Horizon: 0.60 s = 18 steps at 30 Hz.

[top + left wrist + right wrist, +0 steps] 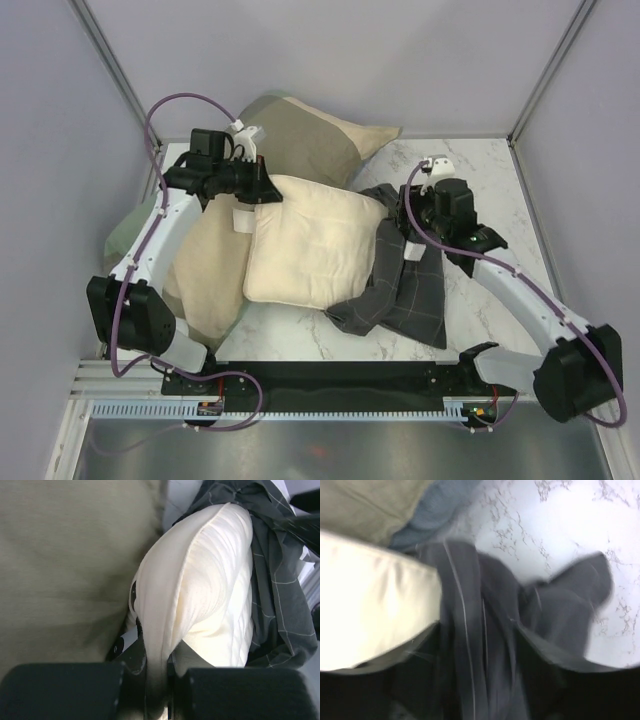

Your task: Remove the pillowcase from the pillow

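The cream pillow (315,245) lies across the middle of the table, almost wholly bare. My left gripper (262,190) is shut on its far left corner; in the left wrist view the cream fabric (200,580) is pinched between the jaws of that gripper (159,655). The dark check pillowcase (405,290) lies crumpled along the pillow's right and near edges. My right gripper (412,228) sits over the pillowcase's upper part. In the blurred right wrist view its jaws (480,680) stand apart with folds of pillowcase (470,630) hanging between them, next to the pillow's end (370,605).
An olive-and-tan pillow (300,130) rests at the back left, partly under the left arm. A tan cushion (205,270) lies beneath the cream pillow's left side. Bare marble table (480,180) shows at the right. Grey walls close in on three sides.
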Available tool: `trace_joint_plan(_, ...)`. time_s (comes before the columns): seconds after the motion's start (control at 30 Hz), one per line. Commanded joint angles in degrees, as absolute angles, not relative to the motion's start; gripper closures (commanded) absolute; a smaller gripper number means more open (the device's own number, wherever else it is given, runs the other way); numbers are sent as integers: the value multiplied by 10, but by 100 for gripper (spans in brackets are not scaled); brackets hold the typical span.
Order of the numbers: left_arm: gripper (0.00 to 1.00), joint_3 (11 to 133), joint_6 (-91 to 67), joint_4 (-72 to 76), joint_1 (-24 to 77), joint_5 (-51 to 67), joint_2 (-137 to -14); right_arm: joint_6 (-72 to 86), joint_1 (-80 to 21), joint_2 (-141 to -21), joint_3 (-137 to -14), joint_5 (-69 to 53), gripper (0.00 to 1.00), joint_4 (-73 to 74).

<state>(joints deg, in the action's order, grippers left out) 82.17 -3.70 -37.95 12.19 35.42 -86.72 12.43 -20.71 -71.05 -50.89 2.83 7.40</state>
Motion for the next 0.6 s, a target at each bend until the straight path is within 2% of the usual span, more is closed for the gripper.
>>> trace_joint_plan(0.0,98,844,-69,-296,63,288,-845,111,-205,-629,-548,3,24,167)
trace_joint_plan(0.13,98,836,-78,-287,45,279,-844,125,-206,-556,-548,2,18,213)
trace_joint_plan(0.3,98,832,-77,-286,41,265,-847,179,-208,-497,-490,-94,16,221)
trace_joint_plan(0.57,98,830,-83,-280,41,278,-852,274,-259,-494,-345,-162,15,85)
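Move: The right hand, fingers already opening, is over the pillowcase's far end. The pillowcase's near fold lies about 15 cm back, 7 cm to its left and 13 cm below. The white tag is some 5 cm back, 2 cm right and 10 cm below; the pillow's middle is about 18 cm left, 7 cm back and 8 cm lower. From the left hand, holding the pillow's corner, the near fold is roughly 21 cm right, 14 cm back and 19 cm down. Still pinching the pillow's corner, the left hand drags it some 5 cm left and a little forward, then stops and holds. The right hand opens somewhat wider and arcs back about 11 cm towards the pillowcase's near fold, rising nearly 9 cm before dropping just past its starting height, drifting left late and twisting to bring its left side up. ##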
